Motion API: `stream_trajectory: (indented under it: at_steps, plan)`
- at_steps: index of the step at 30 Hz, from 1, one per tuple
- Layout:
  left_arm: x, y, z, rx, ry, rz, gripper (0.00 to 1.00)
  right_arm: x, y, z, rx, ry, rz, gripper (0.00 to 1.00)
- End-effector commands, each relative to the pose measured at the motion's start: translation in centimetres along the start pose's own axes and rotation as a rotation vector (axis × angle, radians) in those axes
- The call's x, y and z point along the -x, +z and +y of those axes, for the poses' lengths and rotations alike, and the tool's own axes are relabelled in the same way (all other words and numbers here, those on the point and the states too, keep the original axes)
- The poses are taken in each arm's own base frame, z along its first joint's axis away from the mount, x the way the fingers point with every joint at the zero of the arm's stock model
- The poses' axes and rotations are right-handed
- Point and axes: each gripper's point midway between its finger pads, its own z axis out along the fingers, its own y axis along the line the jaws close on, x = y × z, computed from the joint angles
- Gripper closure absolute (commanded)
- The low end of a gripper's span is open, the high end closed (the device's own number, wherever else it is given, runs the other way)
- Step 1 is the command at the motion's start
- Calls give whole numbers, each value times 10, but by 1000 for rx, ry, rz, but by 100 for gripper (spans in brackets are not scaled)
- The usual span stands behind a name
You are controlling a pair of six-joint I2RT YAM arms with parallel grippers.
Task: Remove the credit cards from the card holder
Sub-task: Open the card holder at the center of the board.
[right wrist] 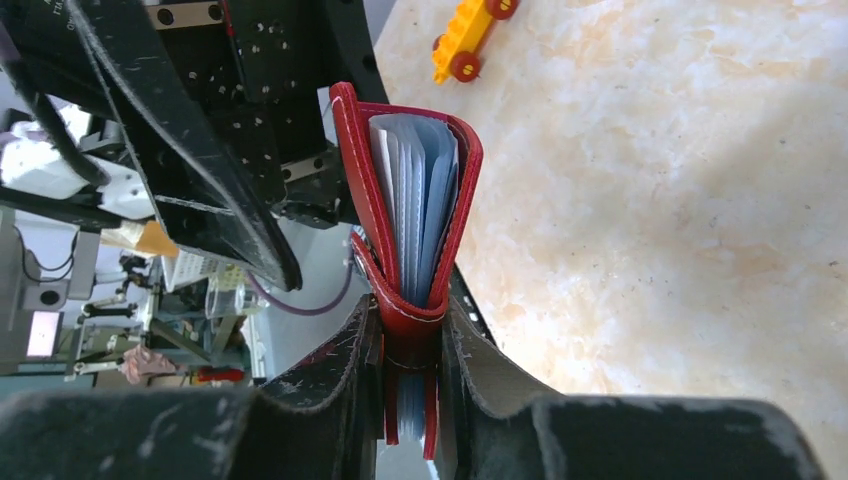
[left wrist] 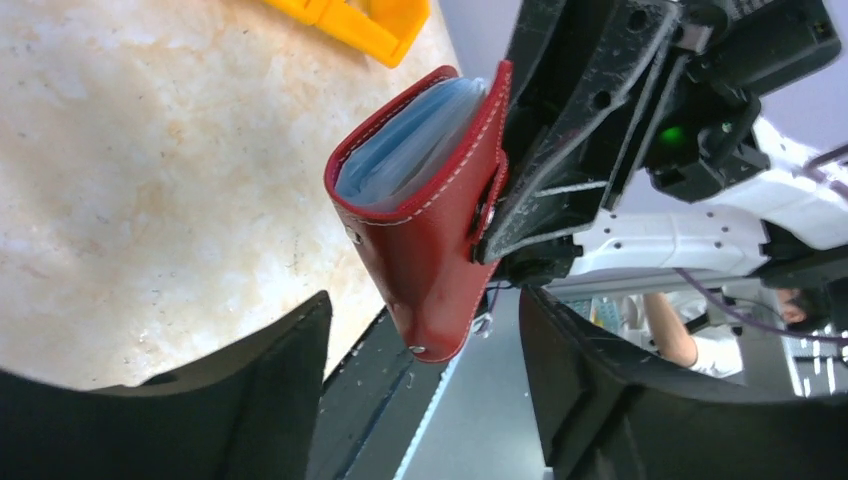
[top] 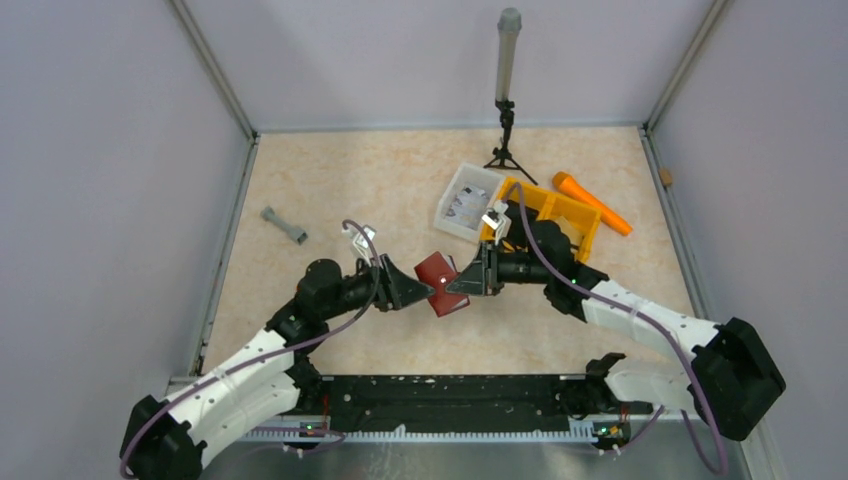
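The dark red card holder (top: pixel 443 283) hangs above the table between my two arms. My right gripper (right wrist: pixel 410 320) is shut on its lower edge, with the card holder (right wrist: pixel 352 170) standing up from the jaws and slightly spread. Pale blue-grey leaves (right wrist: pixel 420 190) fill it; I cannot tell whether they are the credit cards or sleeves. My left gripper (left wrist: pixel 423 297) is open, its jaws set wide on either side of the card holder's (left wrist: pixel 430 240) near end and not touching it. From above, the left gripper (top: pixel 425 292) and right gripper (top: pixel 457 285) meet at the holder.
Behind the right arm lie a yellow-orange divided bin (top: pixel 562 213), a white tray (top: pixel 465 200) and an orange tool (top: pixel 592 203). A grey dumbbell-shaped piece (top: pixel 285 226) lies at the left. A tripod stand (top: pixel 507 100) stands at the back. A yellow toy (right wrist: pixel 465 35) is on the table.
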Motion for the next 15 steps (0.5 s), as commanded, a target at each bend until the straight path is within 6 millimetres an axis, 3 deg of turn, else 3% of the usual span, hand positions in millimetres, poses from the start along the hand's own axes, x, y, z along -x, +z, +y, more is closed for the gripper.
stream_trajectory:
  at_steps: [1, 3, 8, 12, 15]
  plan:
    - [18, -10, -27, -101, 29, -105, 18, 17, -8, 40, 117, -40, -51, 89]
    - [21, -15, -32, -124, 28, -142, 11, 21, -11, 49, 145, -37, -72, 88]
    - [25, -20, -44, -168, 45, -158, 8, 27, -13, 66, 222, -25, -84, 87]
    - [27, -19, -54, -205, 54, -151, 8, 25, -10, 73, 266, -13, -63, 87]
    - [29, -18, -59, -227, 51, -155, 15, 22, -8, 78, 283, -20, -50, 86]
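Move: Just off the left fingertips, about 3 cm to the left hand's right, 2 cm farther out and level with it, is the middle of the card holder. The right hand already pinches the holder, with its middle roughly 2 cm left and 1 cm ahead of that hand's pads. On the table some 18 cm below, the white tray stands about 27 cm ahead and 3 cm right of the right hand, and the yellow box about 24 cm ahead and 18 cm right. Lifting the card holder about 5 cm, the right hand keeps its pinch, drifts slightly back and left, and tips its fingers up some 10 degrees. The left hand rises about 4 cm beside the holder, tipping up a little too, and its already parted fingers spread nearly fully without closing on the leather. ##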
